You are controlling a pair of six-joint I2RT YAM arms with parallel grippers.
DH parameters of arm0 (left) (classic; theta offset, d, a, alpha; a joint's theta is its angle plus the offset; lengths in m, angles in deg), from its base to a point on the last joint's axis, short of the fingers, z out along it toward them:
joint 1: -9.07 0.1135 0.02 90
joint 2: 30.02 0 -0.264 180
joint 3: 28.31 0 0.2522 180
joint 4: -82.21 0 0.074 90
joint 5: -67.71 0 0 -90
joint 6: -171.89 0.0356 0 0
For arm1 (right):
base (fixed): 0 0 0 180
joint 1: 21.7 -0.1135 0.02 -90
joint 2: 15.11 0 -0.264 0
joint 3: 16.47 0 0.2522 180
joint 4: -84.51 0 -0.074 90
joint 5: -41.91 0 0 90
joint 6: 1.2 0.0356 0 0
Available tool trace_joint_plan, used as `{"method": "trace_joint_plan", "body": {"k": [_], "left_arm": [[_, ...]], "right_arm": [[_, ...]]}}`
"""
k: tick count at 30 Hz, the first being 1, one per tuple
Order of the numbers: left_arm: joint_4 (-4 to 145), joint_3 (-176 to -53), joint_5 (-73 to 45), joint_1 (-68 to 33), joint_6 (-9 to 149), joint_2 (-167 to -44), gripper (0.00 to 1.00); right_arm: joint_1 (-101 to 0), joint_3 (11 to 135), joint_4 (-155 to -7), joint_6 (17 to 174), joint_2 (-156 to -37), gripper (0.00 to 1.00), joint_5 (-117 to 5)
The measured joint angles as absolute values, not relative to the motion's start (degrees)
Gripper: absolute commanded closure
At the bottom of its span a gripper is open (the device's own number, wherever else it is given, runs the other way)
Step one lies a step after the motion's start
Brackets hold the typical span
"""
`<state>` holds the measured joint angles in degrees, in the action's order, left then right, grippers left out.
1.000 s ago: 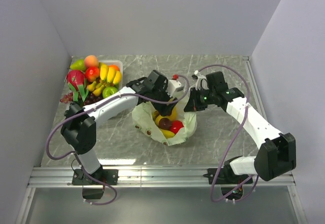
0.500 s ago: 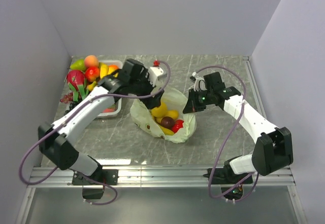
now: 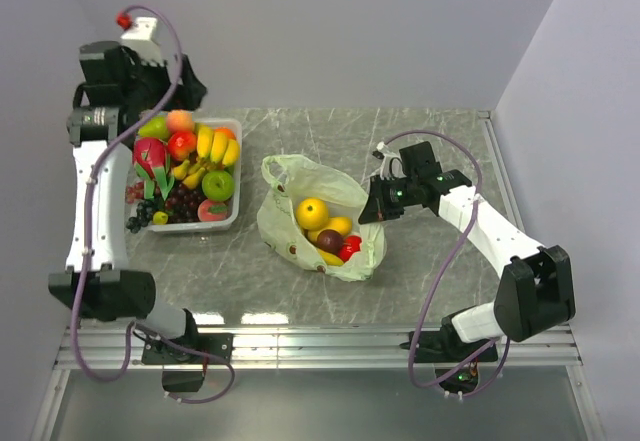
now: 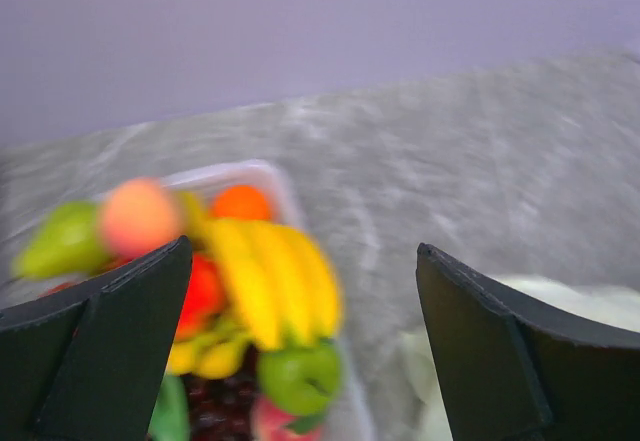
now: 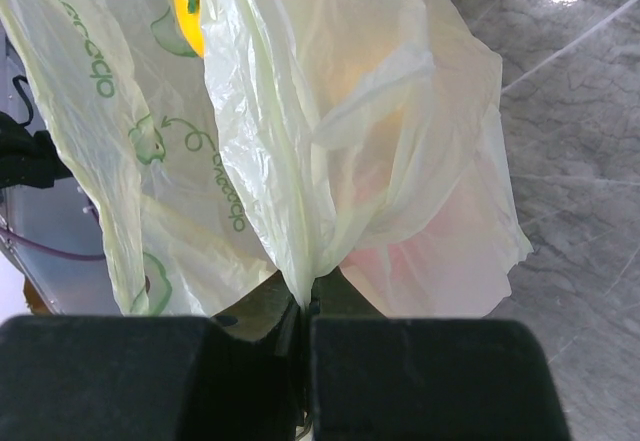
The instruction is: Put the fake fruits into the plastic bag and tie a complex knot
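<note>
The pale-green plastic bag (image 3: 300,176) lies open mid-table, holding an orange (image 3: 311,212), a dark plum-like fruit (image 3: 329,240), a red apple (image 3: 349,249) and yellow pieces. No knot shows on it. My right gripper (image 3: 368,211) is shut on the bag's right edge; in the right wrist view the film (image 5: 330,111) bunches into the closed jaws of the right gripper (image 5: 305,306). More fake fruits (image 3: 185,166) fill the clear tray (image 3: 239,151). My left gripper (image 3: 192,91) hangs open and empty high above the tray. In the blurred left wrist view the left gripper (image 4: 302,246) frames bananas (image 4: 270,281) and a green apple (image 4: 300,376).
Walls close in the marble table on the left, back and right. A bunch of dark grapes (image 3: 135,219) hangs over the tray's near-left corner. One bag handle loop (image 3: 280,166) stands up at the bag's far-left side. A metal rail (image 3: 320,346) runs along the near edge.
My left gripper rose out of the bag, opened and swung back left, up over the tray. An orange now lies on top inside the bag. The right gripper kept its hold.
</note>
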<state>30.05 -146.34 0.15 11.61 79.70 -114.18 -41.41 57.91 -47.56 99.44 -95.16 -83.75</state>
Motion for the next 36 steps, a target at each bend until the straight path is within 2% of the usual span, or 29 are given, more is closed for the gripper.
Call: {"method": "trace_joint_plan", "body": {"k": [5,15,36], "left_arm": [[30.08,-153.59,-8.18,17.78,79.32,-123.99,0.01],[29.66,-155.95,-15.57,18.13,82.14,-138.96,0.01],[30.1,-152.74,-14.6,17.82,88.31,-146.24,0.01]], "right_arm": [[-41.43,57.91,-47.91,99.46,-95.77,1.0,-84.18],[-41.43,57.91,-47.93,99.44,-96.64,1.0,-84.25],[-41.43,57.93,-47.86,99.44,-98.9,1.0,-84.34]]}}
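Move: The empty, open left hand hangs high over the near right part of the fruit basket; the peach it goes for is some 15 cm ahead, 12 cm to its left and 26 cm below. Around the peach, the green pear lies about 6 cm to its left and 1 cm nearer, the red fruit 6 cm straight back of it, and the banana bunch 9 cm right and 6 cm back of it. From the right hand, which holds the bag's rim, the peach is about 29 cm ahead, 50 cm left and 2 cm lower. The left hand swings forward and left by some 12 cm each way, mostly early on, and drops about 22 cm onto the line to the peach, its fingers staying wide open while the wrist tips some 25 degrees further down and turns a little counter-clockwise, until the fingertips stand either side of the peach, just short of it. The right hand keeps its pinch on the bag's rim and sinks by about 2 cm. ##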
